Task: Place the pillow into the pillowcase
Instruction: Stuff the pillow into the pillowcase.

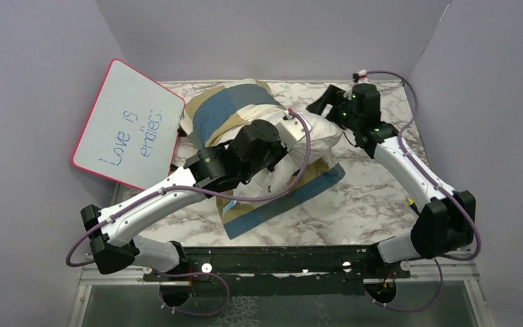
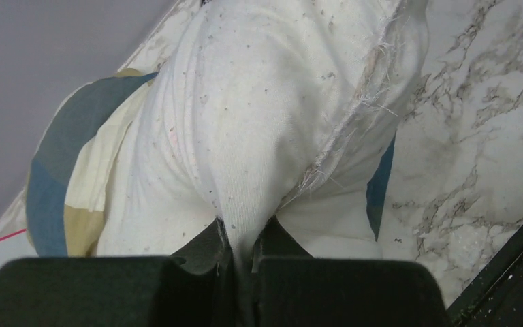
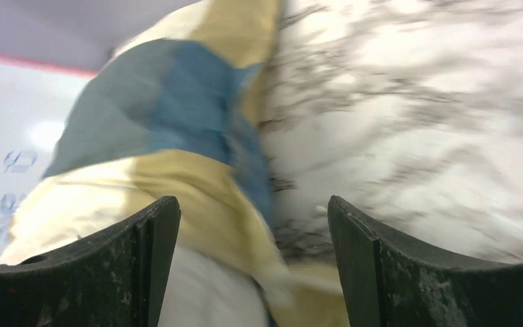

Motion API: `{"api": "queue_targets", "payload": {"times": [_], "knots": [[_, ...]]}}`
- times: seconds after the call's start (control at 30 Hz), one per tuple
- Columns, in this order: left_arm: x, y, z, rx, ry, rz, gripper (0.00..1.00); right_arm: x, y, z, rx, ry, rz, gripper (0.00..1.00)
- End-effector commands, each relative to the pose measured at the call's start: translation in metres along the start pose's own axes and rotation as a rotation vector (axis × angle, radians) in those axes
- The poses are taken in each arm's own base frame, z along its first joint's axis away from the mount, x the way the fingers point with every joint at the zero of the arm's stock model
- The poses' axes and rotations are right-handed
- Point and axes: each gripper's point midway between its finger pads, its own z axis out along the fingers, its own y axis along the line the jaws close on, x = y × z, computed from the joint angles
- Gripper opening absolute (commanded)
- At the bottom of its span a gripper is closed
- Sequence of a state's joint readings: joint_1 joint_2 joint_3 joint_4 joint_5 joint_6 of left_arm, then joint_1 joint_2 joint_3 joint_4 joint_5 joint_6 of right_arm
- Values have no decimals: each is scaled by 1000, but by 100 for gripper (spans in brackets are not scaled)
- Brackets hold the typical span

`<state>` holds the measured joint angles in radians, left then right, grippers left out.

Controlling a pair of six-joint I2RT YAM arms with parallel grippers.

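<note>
The white pillow (image 1: 321,139) is held up over mid-table, its far-left part inside the blue, tan and cream checked pillowcase (image 1: 223,112). More of the case lies flat under its near side. My left gripper (image 1: 291,133) holds up the pillow. In the left wrist view it (image 2: 245,248) is shut on a pinched fold of the pillow (image 2: 259,102), with the pillowcase (image 2: 61,170) to the left. My right gripper (image 1: 323,102) hovers at the pillow's far right end. In its own view it (image 3: 252,218) is open over the pillowcase (image 3: 170,109) edge and the pillow (image 3: 204,293), holding nothing.
A pink-rimmed whiteboard (image 1: 126,126) with blue writing leans at the far left, against the pillowcase. Grey walls close in the marble table (image 1: 374,197) on the left, back and right. A black rail (image 1: 279,259) runs along the near edge between the arm bases.
</note>
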<state>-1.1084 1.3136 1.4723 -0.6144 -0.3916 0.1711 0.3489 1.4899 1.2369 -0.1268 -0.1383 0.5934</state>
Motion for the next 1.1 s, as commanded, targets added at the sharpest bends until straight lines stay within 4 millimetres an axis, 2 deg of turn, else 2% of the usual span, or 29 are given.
{"api": "queue_targets", "payload": {"times": [0.0, 0.07, 0.13, 0.23, 0.3, 0.4, 0.47, 0.63, 0.8, 0.9, 1.07], "knots": [[-38, 18, 26, 60, -146, -168, 0, -19, -80, -51, 322, -138, 74, 83], [-41, 26, 36, 57, -152, -208, 0, -15, -96, -67, 361, -151, 78, 82], [-47, 35, 44, 58, -167, -261, 0, -1, -96, -76, 335, -132, 64, 76], [-59, 49, 52, 56, -205, -353, 0, 36, -77, -84, 158, -69, 61, 62], [-68, 56, 55, 56, -231, -392, 0, 54, -63, -89, 41, -39, 62, 59], [-79, 65, 57, 55, -252, -443, 0, 68, -28, -95, -197, -37, 95, 54], [-87, 69, 56, 51, -270, -460, 0, 72, -17, -93, -283, -53, 131, 53], [-98, 79, 50, 39, -301, -492, 0, 62, -2, -76, -398, -143, 132, 46], [-102, 81, 46, 41, -313, -509, 0, 53, 10, -50, -454, -172, 112, 44], [-104, 80, 46, 50, -319, -530, 0, 52, 11, -28, -438, -180, 54, 43], [-107, 78, 46, 61, -331, -557, 0, 55, 3, 4, -399, -200, -5, 43]]}}
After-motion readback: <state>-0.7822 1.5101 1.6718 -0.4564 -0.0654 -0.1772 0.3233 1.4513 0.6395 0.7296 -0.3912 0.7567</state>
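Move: My left hand already pinches the pillow. The pillowcase rim that my right hand goes for lies about 6 cm back of that hand, straight below by some 12 cm. Seen from my left hand, the rim is roughly 13 cm ahead, 10 cm right and 20 cm down. The pillow's loose end is about 4 cm back of my right hand and 6 cm below, the blue hem corner about 6 cm back, 7 cm right and 19 cm below. With my left hand I keep the pillow pinched and swing it about 10 cm forward, dipping slightly, then lifting and rolling its left side down. My right hand sweeps right past the pillow's loose end, then back and down, and finally comes forward and left, low towards the case rim under the pillow, its fingers narrowing from wide to about half open; a grip isn't visible yet. ##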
